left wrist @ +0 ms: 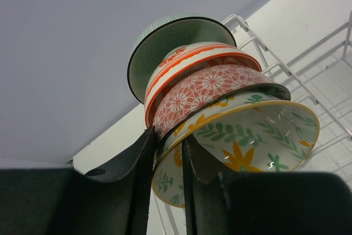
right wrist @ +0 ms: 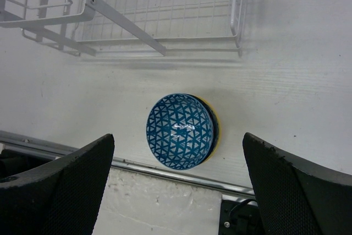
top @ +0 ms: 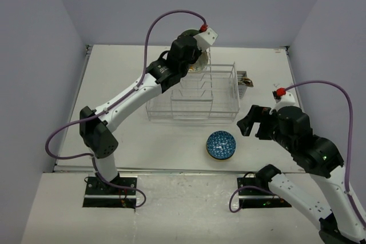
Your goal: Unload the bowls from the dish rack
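Note:
At the far left end of the dish rack stand several bowls on edge in a row. In the left wrist view these are a dark green one, an orange-striped one, a red floral one and, nearest, a white floral one with a yellow rim. My left gripper is closing on that nearest bowl's rim, one finger inside and one outside. A blue mosaic bowl sits on the table in front of the rack, nested in a yellow bowl. My right gripper hangs open above it.
The rack's wire frame is bare at its near and right parts. A small caddy hangs on its right side. The table's metal front edge runs just below the blue bowl. Grey walls close the table on three sides.

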Available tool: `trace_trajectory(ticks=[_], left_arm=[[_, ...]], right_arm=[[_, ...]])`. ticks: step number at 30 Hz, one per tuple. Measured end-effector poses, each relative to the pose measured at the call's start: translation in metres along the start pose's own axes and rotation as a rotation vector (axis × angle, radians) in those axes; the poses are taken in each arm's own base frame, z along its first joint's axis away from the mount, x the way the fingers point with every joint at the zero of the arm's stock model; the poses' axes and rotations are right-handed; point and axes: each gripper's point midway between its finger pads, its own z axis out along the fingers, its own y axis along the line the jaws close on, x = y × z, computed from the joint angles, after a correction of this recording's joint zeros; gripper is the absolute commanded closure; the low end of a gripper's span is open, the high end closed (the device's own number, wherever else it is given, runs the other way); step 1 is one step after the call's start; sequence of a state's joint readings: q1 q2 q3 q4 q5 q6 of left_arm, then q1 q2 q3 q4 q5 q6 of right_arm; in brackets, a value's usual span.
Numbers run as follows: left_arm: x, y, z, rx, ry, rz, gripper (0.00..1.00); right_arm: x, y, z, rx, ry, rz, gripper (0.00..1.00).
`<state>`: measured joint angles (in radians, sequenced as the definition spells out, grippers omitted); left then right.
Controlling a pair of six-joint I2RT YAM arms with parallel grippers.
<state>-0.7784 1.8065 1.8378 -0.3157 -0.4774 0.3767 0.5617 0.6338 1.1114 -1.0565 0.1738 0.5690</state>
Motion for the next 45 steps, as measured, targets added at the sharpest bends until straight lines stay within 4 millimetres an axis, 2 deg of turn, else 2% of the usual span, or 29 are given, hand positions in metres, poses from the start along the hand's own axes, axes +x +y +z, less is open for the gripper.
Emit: trace_trajectory(ticks=[3, 5, 7, 8, 20, 29, 39, 45], left_arm=[[0.001, 0.0, 0.0, -0.002, -0.001, 0.013, 0.81], [0.003, 0.0, 0.0, -0.002, 0.0, 0.027, 0.9], [0.004, 0.0, -0.001, -0.002, -0.001, 0.035, 0.93], [0.005, 0.0, -0.001, -0.002, 0.0, 0.039, 1.0], [0.009, -0.005, -0.015, -0.086, 0.039, 0.121, 1.0], [0.016, -0.003, -0.029, -0.135, 0.052, 0.051, 1.0], [-0.014, 0.011, -0.062, -0.137, -0.05, -0.116, 1.0], [-0.017, 0.01, -0.069, -0.113, -0.071, -0.17, 1.0]], right_arm=[[-0.002, 0.001, -0.002, -0.004, -0.006, 0.0, 0.01], [-0.002, 0.001, -0.002, -0.005, -0.007, 0.0, 0.01], [-0.003, 0.001, -0.003, -0.006, -0.01, 0.0, 0.01], [-0.002, 0.001, -0.004, -0.007, -0.01, 0.001, 0.01], [-0.004, 0.001, -0.01, -0.015, -0.024, 0.002, 0.01], [-0.005, 0.001, -0.008, -0.013, -0.021, -0.001, 0.01], [-0.005, 0.002, -0.004, -0.007, -0.011, -0.004, 0.01], [-0.006, 0.003, -0.004, -0.008, -0.013, -0.008, 0.01]])
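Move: The left fingers are already around the left rim of the flower-painted bowl, whose middle lies about 6 cm to the hand's right, 2 cm ahead and roughly level. Farther out in the same row stand the pink bowl, some 3 cm beyond it, the orange-striped bowl, 6 cm beyond, and the green bowl, about 9 cm beyond. From the right hand, the flower-painted bowl is roughly 28 cm ahead, 19 cm left and 5 cm higher. Close the left fingers the rest of the way to pinch the bowl's left rim, sinking barely a centimetre, then draw the bowl back about 6 cm, away from the pink bowl, and a little left. As it comes back, lift over 4 cm and roll the wrist some 20 degrees so the hand's right side rises. ##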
